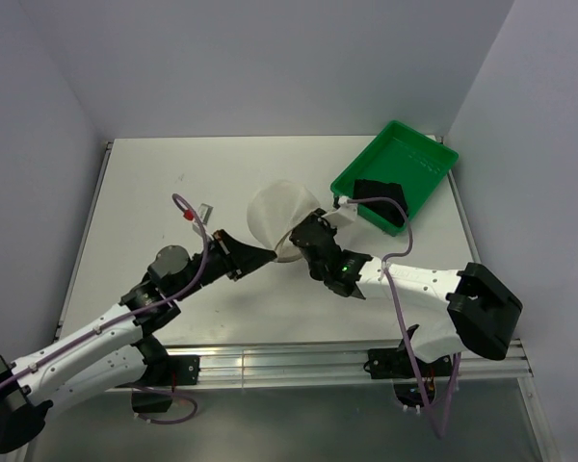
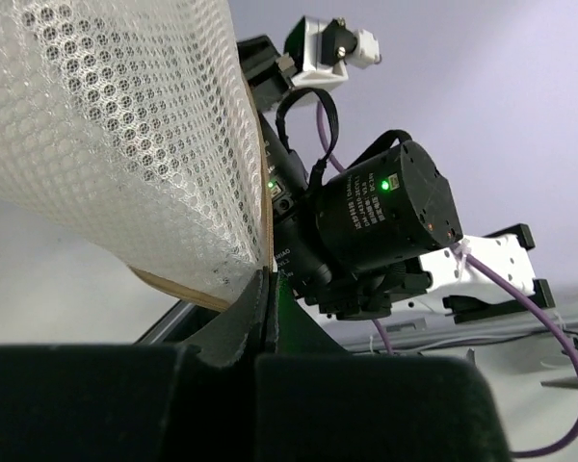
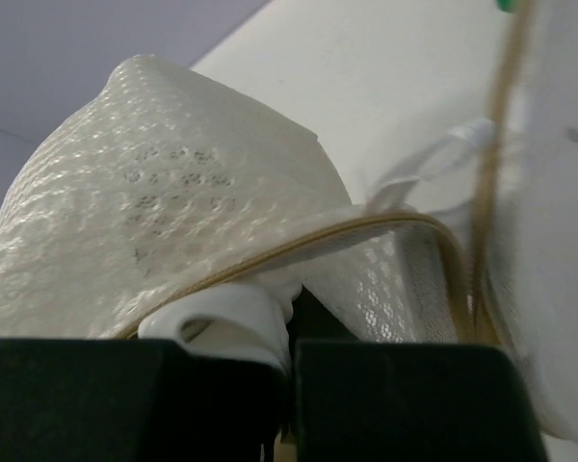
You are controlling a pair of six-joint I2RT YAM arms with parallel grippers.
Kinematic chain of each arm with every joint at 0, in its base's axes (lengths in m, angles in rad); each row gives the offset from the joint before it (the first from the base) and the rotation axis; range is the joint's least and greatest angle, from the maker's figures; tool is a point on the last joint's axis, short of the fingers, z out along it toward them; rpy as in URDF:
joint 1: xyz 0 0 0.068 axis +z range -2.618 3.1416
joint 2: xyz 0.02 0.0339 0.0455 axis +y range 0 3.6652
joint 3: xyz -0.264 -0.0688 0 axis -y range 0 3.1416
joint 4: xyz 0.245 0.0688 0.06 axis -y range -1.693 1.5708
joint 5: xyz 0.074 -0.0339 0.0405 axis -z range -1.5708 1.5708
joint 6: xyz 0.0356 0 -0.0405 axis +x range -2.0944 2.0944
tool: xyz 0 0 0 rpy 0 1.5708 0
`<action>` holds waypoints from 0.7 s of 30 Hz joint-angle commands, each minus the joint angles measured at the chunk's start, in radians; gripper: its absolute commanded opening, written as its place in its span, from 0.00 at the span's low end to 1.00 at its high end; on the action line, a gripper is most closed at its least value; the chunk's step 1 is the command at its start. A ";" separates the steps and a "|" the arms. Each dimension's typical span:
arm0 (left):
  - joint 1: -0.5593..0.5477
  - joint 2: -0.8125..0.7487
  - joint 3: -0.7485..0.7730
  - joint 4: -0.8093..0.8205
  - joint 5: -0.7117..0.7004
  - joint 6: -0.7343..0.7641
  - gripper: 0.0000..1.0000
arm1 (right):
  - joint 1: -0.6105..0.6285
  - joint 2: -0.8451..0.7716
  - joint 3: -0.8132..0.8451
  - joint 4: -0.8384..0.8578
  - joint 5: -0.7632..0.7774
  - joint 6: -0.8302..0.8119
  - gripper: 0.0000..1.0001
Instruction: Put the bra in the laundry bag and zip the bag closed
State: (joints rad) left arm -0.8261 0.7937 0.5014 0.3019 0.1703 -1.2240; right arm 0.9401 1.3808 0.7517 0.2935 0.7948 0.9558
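The laundry bag (image 1: 275,214), a white mesh pouch with tan rims, is held up mid-table between both arms. My left gripper (image 1: 264,254) is shut on its near tan rim; in the left wrist view the jaws (image 2: 263,281) pinch that rim below the mesh (image 2: 125,125). My right gripper (image 1: 300,237) is shut on the bag's right side. In the right wrist view it (image 3: 291,332) clamps a white fabric loop under the tan rim of the laundry bag (image 3: 173,212). The black bra (image 1: 380,198) lies in the green tray, apart from both grippers.
The green tray (image 1: 419,159) sits tilted at the back right near the wall. The small pale object (image 1: 205,209) left of the bag is the left arm's wrist camera. Walls close in on three sides. The right arm's wrist (image 2: 380,212) hangs close in front of the left gripper.
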 commanded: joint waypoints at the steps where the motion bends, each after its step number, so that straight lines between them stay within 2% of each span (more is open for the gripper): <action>1: -0.004 -0.050 -0.024 -0.072 -0.031 -0.014 0.00 | -0.004 -0.026 0.006 -0.198 0.144 0.003 0.00; 4: 0.028 -0.025 -0.084 -0.101 -0.025 -0.041 0.00 | 0.011 -0.049 0.009 -0.261 0.144 -0.012 0.00; 8: 0.062 -0.004 -0.159 -0.049 0.026 -0.081 0.00 | 0.025 -0.006 0.063 -0.342 0.121 -0.031 0.00; 13: 0.103 -0.014 -0.172 -0.069 0.012 -0.077 0.00 | 0.025 0.165 0.202 -0.466 0.028 -0.107 0.13; 15: 0.178 -0.010 -0.176 -0.054 0.049 -0.069 0.00 | 0.025 0.187 0.228 -0.488 -0.033 -0.159 0.42; 17: 0.232 0.004 -0.175 -0.061 0.086 -0.040 0.00 | 0.025 0.187 0.274 -0.536 -0.065 -0.213 0.51; 18: 0.276 0.009 -0.178 -0.061 0.092 -0.028 0.00 | 0.025 0.161 0.276 -0.539 -0.087 -0.241 0.67; 20: 0.318 0.025 -0.178 -0.075 0.106 0.010 0.00 | 0.025 0.144 0.305 -0.556 -0.187 -0.313 0.82; 21: 0.350 0.030 -0.178 -0.078 0.116 0.020 0.00 | 0.025 0.141 0.323 -0.577 -0.218 -0.336 0.84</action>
State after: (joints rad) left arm -0.5369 0.8104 0.3214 0.2039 0.2256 -1.2575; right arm 0.9642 1.5726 0.9966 -0.2142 0.6689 0.7403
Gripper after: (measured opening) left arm 0.012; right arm 0.814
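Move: The left gripper holds the laundry bag's rim; the bag's middle is about 13 cm forward, 3 cm to its right and some 9 cm below. The right gripper is already in the bag's mouth with the white bra, the bag's middle roughly level with it, 4 cm left and 2 cm back. From the right gripper, the bag's round lid lies some 8 cm right, 3 cm forward and 5 cm below; the green basket is 22 cm forward, 24 cm right, 16 cm below. Keep the left gripper shut on the rim and sink it about 11 cm, then draw it forward and left with the rim. Lower the right gripper some 7 cm with the bra into the bag, drifting slightly right and then back left, roll its left side down about 30 degrees while tipping the fingers down, then open wide to let go of the bra. ##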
